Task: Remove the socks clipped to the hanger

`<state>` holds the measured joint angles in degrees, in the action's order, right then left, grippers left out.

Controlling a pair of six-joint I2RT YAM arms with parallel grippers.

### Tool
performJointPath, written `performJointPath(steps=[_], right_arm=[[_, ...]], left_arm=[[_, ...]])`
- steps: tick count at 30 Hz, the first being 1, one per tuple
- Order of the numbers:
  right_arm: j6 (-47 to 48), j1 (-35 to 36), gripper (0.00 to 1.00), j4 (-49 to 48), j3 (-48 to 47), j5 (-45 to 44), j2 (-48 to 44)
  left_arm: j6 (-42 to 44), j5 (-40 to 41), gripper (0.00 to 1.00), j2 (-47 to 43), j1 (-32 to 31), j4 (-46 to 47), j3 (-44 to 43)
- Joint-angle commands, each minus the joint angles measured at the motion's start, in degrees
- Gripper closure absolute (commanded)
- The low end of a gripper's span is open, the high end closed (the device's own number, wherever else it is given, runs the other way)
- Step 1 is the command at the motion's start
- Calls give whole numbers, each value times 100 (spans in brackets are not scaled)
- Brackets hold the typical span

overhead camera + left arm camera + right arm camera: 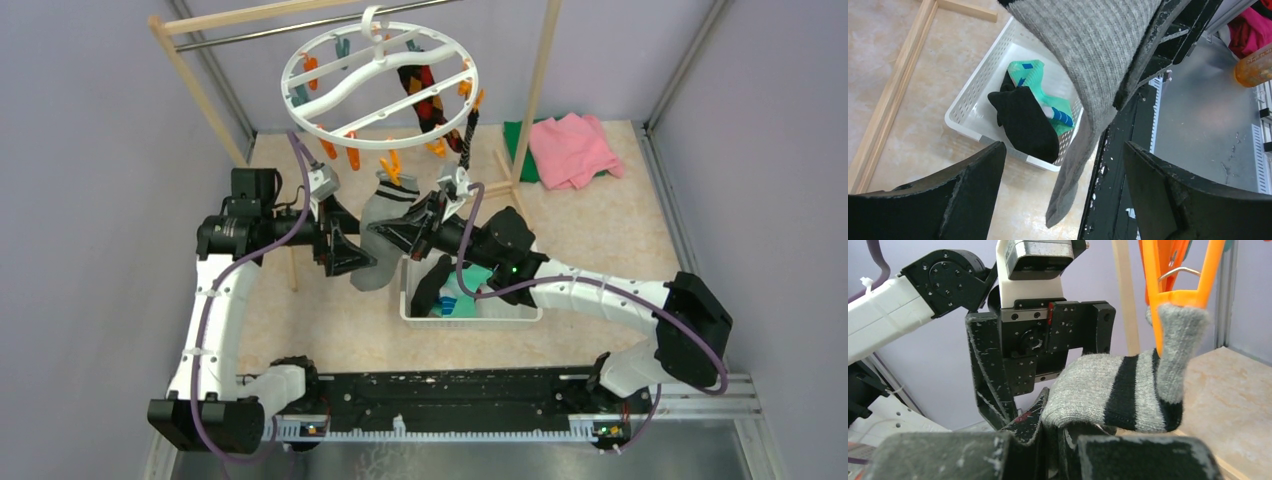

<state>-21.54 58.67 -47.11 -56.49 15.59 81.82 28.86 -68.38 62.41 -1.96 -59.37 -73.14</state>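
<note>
The white ring hanger (380, 85) hangs from the rack with orange and teal clips. An argyle sock (425, 95) stays clipped at its right. A grey sock with black stripes (383, 225) hangs from an orange clip (1173, 290) at the front. My right gripper (1068, 432) is shut on this grey sock (1098, 390) just below its striped cuff. My left gripper (1065, 165) stands open, and the grey sock's foot (1088, 100) dangles between its fingers without touching them. In the top view it sits left of the sock (345, 250).
A white slotted basket (470, 322) below the arms holds a black sock (1025, 120) and a teal sock (1035, 80). The wooden rack's posts (200, 90) flank the hanger. Pink cloth (570, 150) and green cloth (518, 140) lie at the back right.
</note>
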Motion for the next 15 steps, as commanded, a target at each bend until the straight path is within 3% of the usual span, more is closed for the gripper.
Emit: performJointPath(steps=[1, 3, 6, 7, 9, 15], right_arm=[[-155, 28, 94, -247, -220, -106, -38], [-148, 26, 84, -173, -220, -121, -58], [-144, 29, 57, 132, -230, -457, -169], [-138, 29, 52, 348, -291, -617, -213], [11, 30, 49, 777, -406, -854, -299], [246, 30, 44, 1453, -466, -1210, -615]], left_arm=[[368, -325, 15, 19, -24, 35, -169], [359, -312, 34, 20, -39, 94, -174], [196, -280, 75, -60, -50, 309, -121], [55, -269, 84, -124, -50, 448, -73], [-194, -239, 93, -278, -55, 775, 56], [-499, -71, 100, -581, -68, 1322, 392]])
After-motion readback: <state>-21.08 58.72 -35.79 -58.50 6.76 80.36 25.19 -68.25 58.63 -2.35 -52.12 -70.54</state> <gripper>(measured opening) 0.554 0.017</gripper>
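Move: The grey sock hangs between the left hand's open fingers, its middle about 3 cm right, 1 cm ahead and 3 cm above. The orange clip holding it is roughly 6 cm ahead, 5 cm right and 13 cm up; the white basket is about 5 cm ahead, 19 cm right and 28 cm down. The right hand already pinches the sock, whose middle is level in reach, about 1 cm left and 3 cm below. The left fingers shut from wide open and pinch the lower part of the grey sock from the left, the hand staying put but for a rise of about 1 cm late on. Meanwhile the right fingers open about halfway, releasing their pinch, and that hand eases some 3 cm forward and nearly 2 cm down around the sock, turning about 10 degrees clockwise. ##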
